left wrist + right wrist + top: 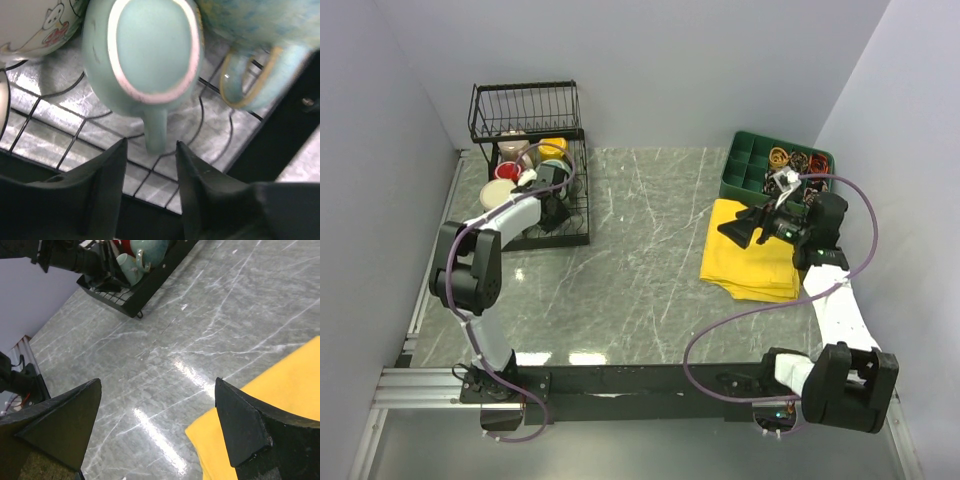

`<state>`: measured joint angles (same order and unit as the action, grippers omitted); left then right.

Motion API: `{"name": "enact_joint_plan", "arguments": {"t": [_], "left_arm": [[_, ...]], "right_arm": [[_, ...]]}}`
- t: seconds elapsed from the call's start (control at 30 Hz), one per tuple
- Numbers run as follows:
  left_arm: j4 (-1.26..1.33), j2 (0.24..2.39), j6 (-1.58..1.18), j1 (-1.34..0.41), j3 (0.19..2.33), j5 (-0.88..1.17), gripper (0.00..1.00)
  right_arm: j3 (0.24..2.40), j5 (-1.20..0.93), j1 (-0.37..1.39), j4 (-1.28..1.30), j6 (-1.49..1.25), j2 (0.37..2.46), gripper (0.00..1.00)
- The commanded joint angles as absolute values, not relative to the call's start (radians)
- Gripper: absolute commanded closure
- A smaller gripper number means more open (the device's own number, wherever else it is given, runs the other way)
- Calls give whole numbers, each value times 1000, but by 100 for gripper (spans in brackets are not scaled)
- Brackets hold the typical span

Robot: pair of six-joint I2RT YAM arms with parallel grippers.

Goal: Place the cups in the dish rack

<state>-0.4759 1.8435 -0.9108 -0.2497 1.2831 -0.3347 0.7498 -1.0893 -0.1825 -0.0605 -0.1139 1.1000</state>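
Note:
The black wire dish rack [576, 236] stands at the far left with several mugs on its base: yellow [553, 148], red [506, 171], cream [497, 193] and beige [513, 143]. My left gripper [552, 196] is inside the rack. In the left wrist view a teal mug [150, 50] rests on the rack wires, its handle pointing at my left gripper [150, 145]. The jaws are open and just short of the handle, not touching it. A second teal mug [250, 30] stands beside it. My right gripper [745, 228] hovers open and empty over the yellow cloth [750, 262].
A green compartment tray [752, 150] with small items sits at the far right behind the cloth. A white printed mug [35, 22] is left of the teal one. The right wrist view shows marble table [165, 340], cloth corner [280, 390] and the rack [145, 295] far off.

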Motion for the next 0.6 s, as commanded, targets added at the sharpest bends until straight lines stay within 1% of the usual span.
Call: {"name": "enact_joint_plan", "arguments": {"t": [0.0,0.03,0.13,0.17,0.23,0.27,0.3,0.37,0.4,0.43,0.47,0.53,0.57], "left_arm": [[-457,1729,-905,-249,1278,-289,47],[-456,1715,-896,-249,1276,-275,45],[-443,1632,-859,-249,1263,-207,35],[-431,1603,-845,-249,1237,-181,29],[-384,1496,-812,-249,1195,-111,22],[-365,1455,-801,-249,1149,-89,14],[-332,1375,-778,-249,1128,-53,11],[-313,1295,-756,-249,1070,-22,3],[-305,1217,-730,-249,1052,-9,1],[-308,1178,-720,-249,1042,7,1],[-311,1140,-704,-249,1019,20,3],[-331,1030,-664,-249,999,29,4],[-339,991,-649,-249,982,31,4]], "right_arm": [[778,-1155,-257,-83,-104,1065,0],[779,-1163,-280,-75,-97,1055,0],[785,-1200,-360,-32,-55,1048,0],[795,-1201,-373,-6,7,1049,0],[834,-1161,-390,177,125,1052,0],[845,-1135,-390,290,246,1051,0],[857,-1114,-390,326,285,1048,0],[859,-1039,-390,373,342,1029,0],[861,-1013,-390,403,353,1019,0],[864,-958,-390,417,366,993,0],[867,-933,-390,442,373,980,0],[879,-866,-390,451,351,937,0],[885,-795,-391,456,338,924,0]]}}
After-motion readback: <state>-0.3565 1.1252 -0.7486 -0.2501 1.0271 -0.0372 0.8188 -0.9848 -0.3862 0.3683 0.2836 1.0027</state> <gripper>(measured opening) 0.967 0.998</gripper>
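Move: The light green cup just set upside down in the dish rack has its middle about 4 cm ahead of the left gripper and 2 cm to its left, roughly level, its handle between the parted fingertips. The teal mug is some 11 cm ahead and 2 cm right, the cream mug about 6 cm ahead and 12 cm left. From the right gripper, the light green cup lies roughly 15 cm ahead, 42 cm left and 18 cm lower. Lift the left gripper about 19 cm away from the light green cup, first nearly straight up off its handle, then up and back towards the base. Spread the half-open fingers to full width and tip them up some 30 degrees, turning clockwise. Meanwhile swing the open, empty right gripper rightward over the yellow cloth, rolling its left side down. ##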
